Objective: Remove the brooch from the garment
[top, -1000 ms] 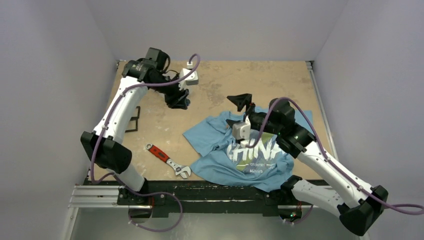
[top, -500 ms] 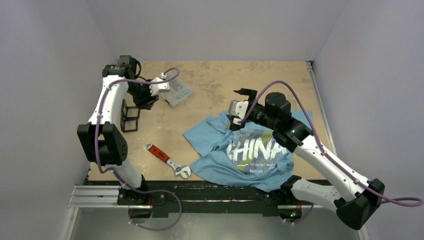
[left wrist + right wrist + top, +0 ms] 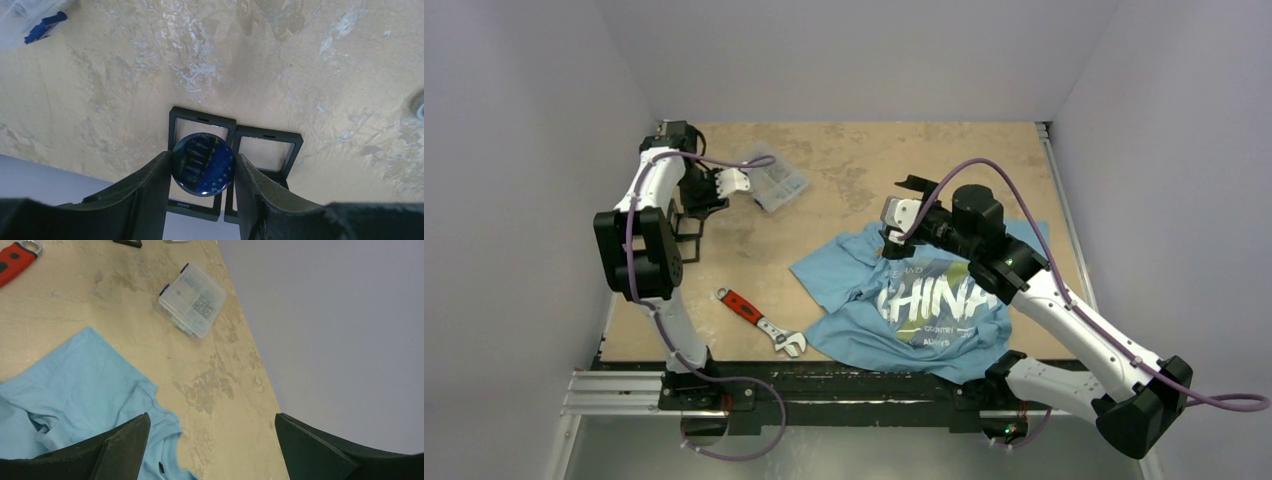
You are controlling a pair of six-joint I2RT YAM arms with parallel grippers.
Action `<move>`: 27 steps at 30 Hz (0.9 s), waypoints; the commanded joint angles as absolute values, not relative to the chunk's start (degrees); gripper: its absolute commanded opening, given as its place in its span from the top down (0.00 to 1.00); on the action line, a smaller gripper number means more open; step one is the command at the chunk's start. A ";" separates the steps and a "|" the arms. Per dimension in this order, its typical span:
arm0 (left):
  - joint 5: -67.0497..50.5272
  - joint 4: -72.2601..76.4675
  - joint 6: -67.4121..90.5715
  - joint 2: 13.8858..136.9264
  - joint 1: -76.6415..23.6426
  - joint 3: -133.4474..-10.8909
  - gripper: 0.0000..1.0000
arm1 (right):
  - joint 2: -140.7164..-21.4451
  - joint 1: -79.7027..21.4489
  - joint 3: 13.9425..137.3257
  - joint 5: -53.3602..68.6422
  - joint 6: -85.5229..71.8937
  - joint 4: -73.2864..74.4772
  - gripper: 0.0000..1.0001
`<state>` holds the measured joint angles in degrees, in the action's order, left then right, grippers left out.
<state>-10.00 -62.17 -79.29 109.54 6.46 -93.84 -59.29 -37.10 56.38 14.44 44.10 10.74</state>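
The garment (image 3: 914,300) is a light blue T-shirt with white "CHINA" lettering, lying crumpled at the table's near right; its collar edge shows in the right wrist view (image 3: 75,390). The brooch (image 3: 202,163) is a round dark blue badge with yellow-green marks. My left gripper (image 3: 202,167) is shut on it and holds it above two black open frames (image 3: 235,165) at the table's far left edge. In the top view the left gripper (image 3: 707,190) is by those frames. My right gripper (image 3: 902,212) is open and empty above the shirt's collar; its jaws stand wide apart in the right wrist view (image 3: 212,422).
A clear plastic box with small parts (image 3: 774,183) lies at the back left; it also shows in the right wrist view (image 3: 192,300). A red-handled adjustable wrench (image 3: 759,322) lies near the front left of the shirt. Grey walls close in all sides.
My left arm has swung left and down with the brooch, from mid-table to over the black frames. My right gripper has barely moved, staying high over the shirt.
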 commanded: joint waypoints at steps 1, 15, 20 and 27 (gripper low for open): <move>-7.40 -60.93 -83.34 112.43 7.19 -96.35 0.75 | -59.25 -37.09 56.87 13.73 43.15 11.72 0.01; -2.85 -60.99 -86.25 119.62 9.38 -99.30 0.71 | -58.38 -37.05 56.56 13.30 45.41 14.54 0.01; -2.19 -60.87 -86.71 120.45 9.49 -99.70 0.69 | -57.99 -37.08 56.06 13.70 46.62 14.50 0.01; -1.58 -61.70 -86.93 121.46 9.49 -100.77 0.65 | -58.32 -37.08 56.25 13.71 47.09 14.48 0.01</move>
<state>-2.04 -60.88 -85.10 121.19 9.10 -98.50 -59.18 -37.10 56.12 14.15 46.13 14.81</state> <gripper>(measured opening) 0.449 0.987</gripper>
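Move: Beneath the left hand, which already pinches the brooch, stand two black frames side by side. The farther one is about 5 cm to its left, 1 cm ahead and some 6 cm below; its neighbour is roughly 6 cm back and 4 cm left, equally low. The clear plastic box lies about 11 cm ahead and 17 cm to the right. From the empty right hand, the farther frame is about 13 cm ahead, 53 cm left and 26 cm lower. Sinking about 5 cm while swinging nearly as far to its left, with a slight forward drift, the left hand carries the brooch down towards the farther black frame and slows almost to a stop low over it. The wrist tilts some 10 degrees, bringing the fingers nearer to straight down; they keep their pinch on the brooch's rim. ##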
